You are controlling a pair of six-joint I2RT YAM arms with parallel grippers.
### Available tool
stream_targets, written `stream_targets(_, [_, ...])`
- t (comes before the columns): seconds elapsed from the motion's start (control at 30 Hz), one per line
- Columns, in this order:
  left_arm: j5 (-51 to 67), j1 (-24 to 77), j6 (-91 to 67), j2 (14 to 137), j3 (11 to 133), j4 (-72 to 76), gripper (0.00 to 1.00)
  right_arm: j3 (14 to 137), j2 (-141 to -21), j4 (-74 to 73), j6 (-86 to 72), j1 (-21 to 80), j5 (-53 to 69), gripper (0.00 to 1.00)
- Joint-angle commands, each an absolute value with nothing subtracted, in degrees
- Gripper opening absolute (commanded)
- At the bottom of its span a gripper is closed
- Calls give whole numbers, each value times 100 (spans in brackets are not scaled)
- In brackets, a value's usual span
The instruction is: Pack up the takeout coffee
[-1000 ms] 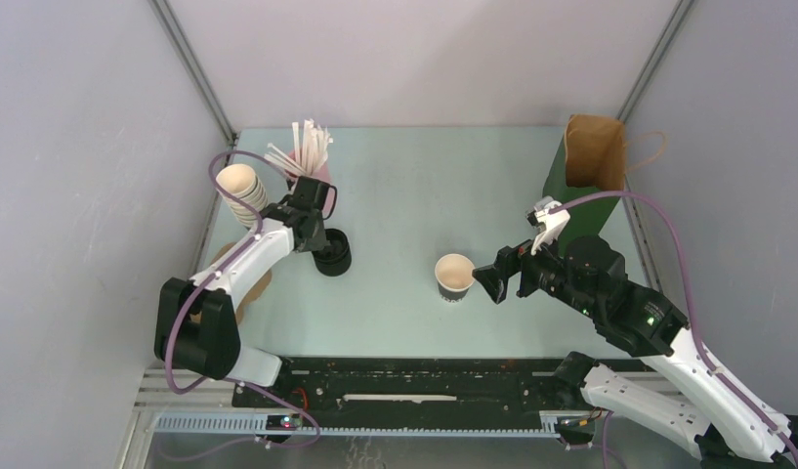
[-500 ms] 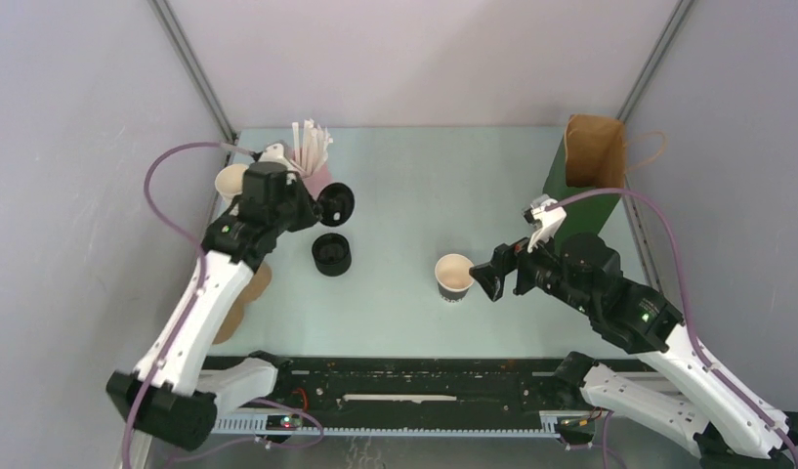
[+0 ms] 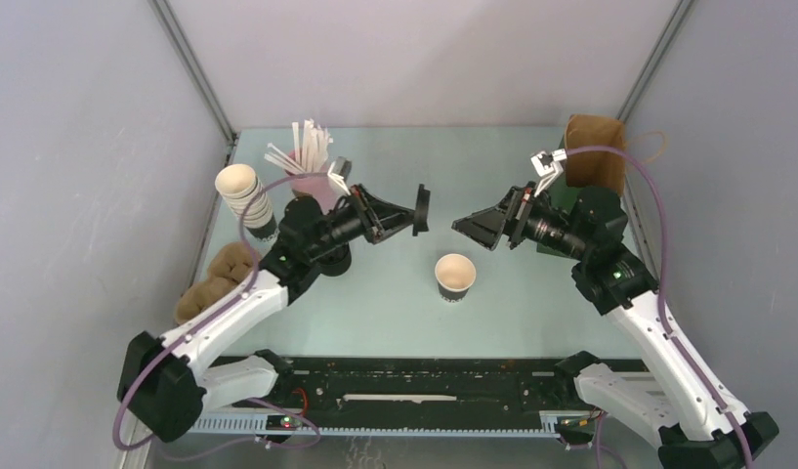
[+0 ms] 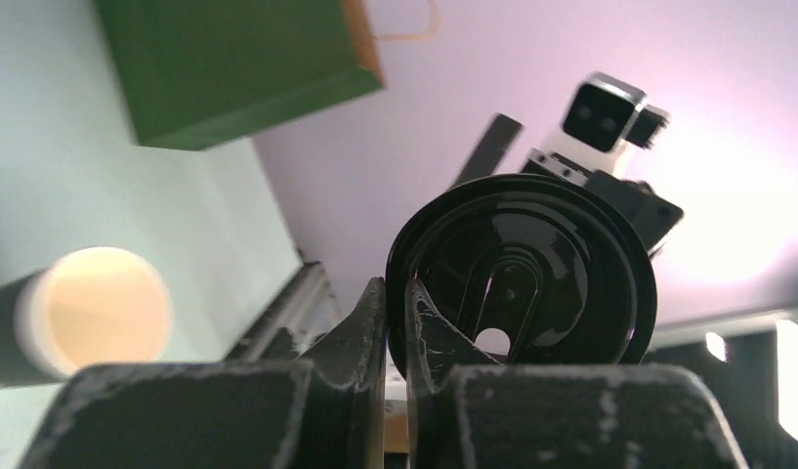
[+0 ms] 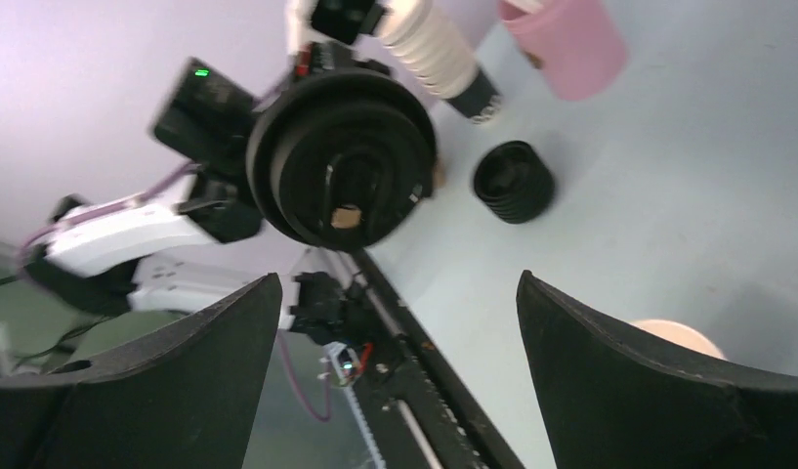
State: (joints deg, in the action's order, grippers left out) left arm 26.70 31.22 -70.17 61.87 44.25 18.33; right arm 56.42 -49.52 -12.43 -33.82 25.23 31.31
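The takeout coffee's small dark cup (image 3: 455, 277) stands uncapped on the table's middle, cream inside showing; it also appears in the left wrist view (image 4: 92, 308) and at the right wrist view's lower edge (image 5: 683, 337). A round black lid (image 3: 424, 209) hangs on edge in mid-air above and left of the cup. My left gripper (image 3: 414, 214) is shut on its rim (image 4: 396, 293), the lid (image 4: 541, 264) right of centre in the view. Facing it from the right, my right gripper (image 3: 473, 233) stands wide open and empty (image 5: 397, 278), the lid (image 5: 341, 156) a short gap ahead.
A brown paper bag with a green side (image 3: 592, 156) stands at the back right. At the back left are a stack of lidless cups (image 3: 246, 195), a pink holder of white sticks (image 3: 307, 161) and a squat stack of black lids (image 5: 514, 182). A brown lump (image 3: 214, 283) lies at the left edge.
My left arm lifted a lid off the lid stack and swung it right over the table's middle. My right gripper rose from beside the cup and turned toward the lid, still open.
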Motion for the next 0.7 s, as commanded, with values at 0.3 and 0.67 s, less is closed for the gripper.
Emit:
stream_targets(0.3, [2844, 3840, -8337, 6929, 4523, 4745, 7, 5825, -4762, 99, -4198, 2638, 3795, 100])
stream_targets(0.67, [2724, 4068, -8446, 7289, 4544, 4939, 7, 5825, -5022, 289, -4205, 2886, 3043, 100])
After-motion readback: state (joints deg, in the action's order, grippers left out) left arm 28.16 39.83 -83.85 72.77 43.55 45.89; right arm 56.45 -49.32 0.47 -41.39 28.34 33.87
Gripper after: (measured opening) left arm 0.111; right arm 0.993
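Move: The lid that the right hand's open fingers go for, still pinched by the left hand, is about 9 cm left, 4 cm ahead and 3 cm above the right hand. The lid's middle sits some 3 cm above the left hand point, 1 cm ahead and 1 cm right. From the left hand, the open right gripper is about 10 cm right and 3 cm back, nearly level; the cup is 9 cm right, level fore and aft, 23 cm below; the lid stack is 21 cm left, 5 cm ahead, 24 cm below. Rightward by about 5 cm, rising 5 cm and easing back down a little, the left arm carries the pinched lid towards the right gripper, drawing back some 3 cm early on as its fingers tip up and swing clockwise 10 to 15 degrees. The right hand climbs about 5 cm to meet it, edging left, its fingers tipping up slightly and staying wide open just short of the lid. ##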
